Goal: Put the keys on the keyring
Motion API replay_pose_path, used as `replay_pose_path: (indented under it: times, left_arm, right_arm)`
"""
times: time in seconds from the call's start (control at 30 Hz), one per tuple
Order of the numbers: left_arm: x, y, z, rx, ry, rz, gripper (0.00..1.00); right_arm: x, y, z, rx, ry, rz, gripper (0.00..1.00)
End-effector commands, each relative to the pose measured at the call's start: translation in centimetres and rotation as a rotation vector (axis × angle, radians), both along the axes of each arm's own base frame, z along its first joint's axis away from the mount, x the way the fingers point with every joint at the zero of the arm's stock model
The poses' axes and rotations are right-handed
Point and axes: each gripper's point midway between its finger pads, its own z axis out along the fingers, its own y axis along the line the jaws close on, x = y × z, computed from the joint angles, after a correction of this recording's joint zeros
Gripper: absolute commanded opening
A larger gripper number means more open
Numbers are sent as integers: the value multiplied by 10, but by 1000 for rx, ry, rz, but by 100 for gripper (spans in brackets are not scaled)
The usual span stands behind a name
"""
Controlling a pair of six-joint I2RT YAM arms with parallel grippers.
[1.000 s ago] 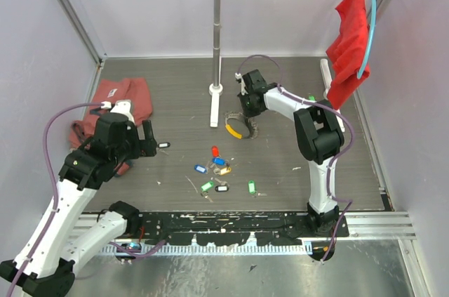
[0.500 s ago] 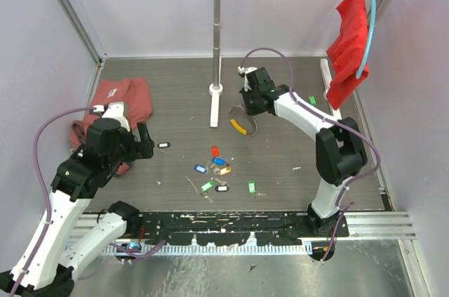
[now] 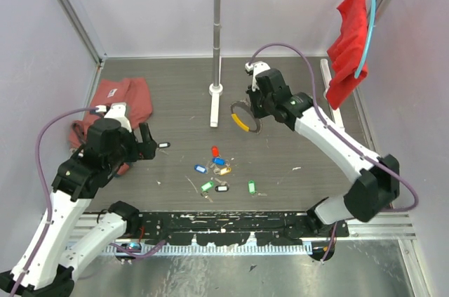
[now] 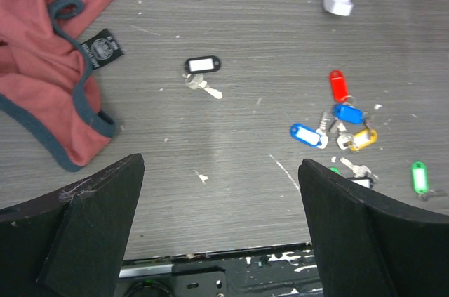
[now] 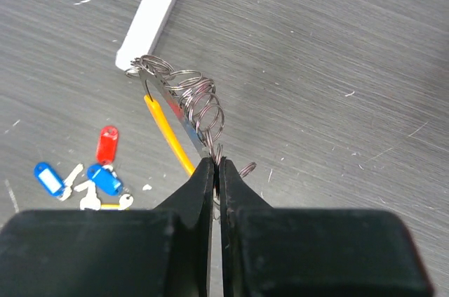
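Observation:
My right gripper (image 5: 216,164) is shut on the keyring (image 5: 188,100), a silvery loop strung with small rings and a yellow-orange curved section; in the top view the keyring (image 3: 244,117) hangs lifted above the floor under the right gripper (image 3: 254,106). Several keys with coloured tags lie in a loose cluster (image 3: 217,168) at the centre: red (image 4: 338,85), blue (image 4: 348,112), gold (image 4: 364,138), green (image 4: 419,175). A black-tagged key (image 4: 202,65) lies apart to the left. My left gripper (image 4: 221,192) stands wide open above bare floor, left of the cluster, holding nothing.
A red cloth with teal trim (image 3: 112,104) lies at the left. A white stand's foot (image 3: 215,100) and pole (image 3: 218,23) rise behind the keyring. Another red cloth (image 3: 349,44) hangs from the rail at right. A black rail (image 3: 231,223) runs along the near edge.
The right arm has lifted the keyring off the floor and swung it slightly right and up, its jaws closing tight. The left arm has barely shifted.

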Motion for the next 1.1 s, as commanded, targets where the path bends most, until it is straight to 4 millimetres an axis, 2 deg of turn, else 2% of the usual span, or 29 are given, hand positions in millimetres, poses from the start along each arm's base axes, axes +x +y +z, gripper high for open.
replay_pose_path:
  times: [0.0,0.2,0.37,0.5,0.67,0.83,1.07]
  left_arm:
    - [-5,-25,22,-136,-74,-109,98]
    - [-21,-52,33,-274,-109,-244,98]
    - [-33,-65,48,-370,-174,-314,98]
    - [-52,-69,72,-425,-201,-372,98]
    - [-63,-62,98,-424,-317,-400,100]
    - [-63,-55,106,-375,-351,-395,98]
    - [-40,-73,102,-332,-392,-485,92]
  right_arm:
    - [-28,-3,61,59,-141,7,1]
    - [-70,-1,101,105,-196,72,1]
    - [-104,3,121,167,-215,124,1]
    - [-129,20,120,260,-161,149,1]
    - [-156,46,121,317,-129,143,1]
    - [-162,54,130,344,-148,144,1]
    - [-154,61,136,358,-233,183,1]
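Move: My right hand already grips the wire keyring by its edge. The loose cluster of tagged keys lies about 14 cm back, 12 to the left and 19 below that hand; a lone green-tagged key lies some 22 cm back and 1 to the left of it. From my open left hand the keyring is about 18 cm ahead, 31 to the right and 6 lower, and the black-tagged key some 12 ahead, 3 to the right and 22 below. I keep the keyring shut in my right fingers and draw it back about 17 cm and up some 11, bending left late on, until it is high above the right side of the key cluster; the wrist rolls its left side up and turns a little counter-clockwise. Meanwhile my left hand backs off, shifts right and rises about 10 cm, left side rolling down and fingers tipping up and turning clockwise towards the keyring, still wide open and touching nothing. ##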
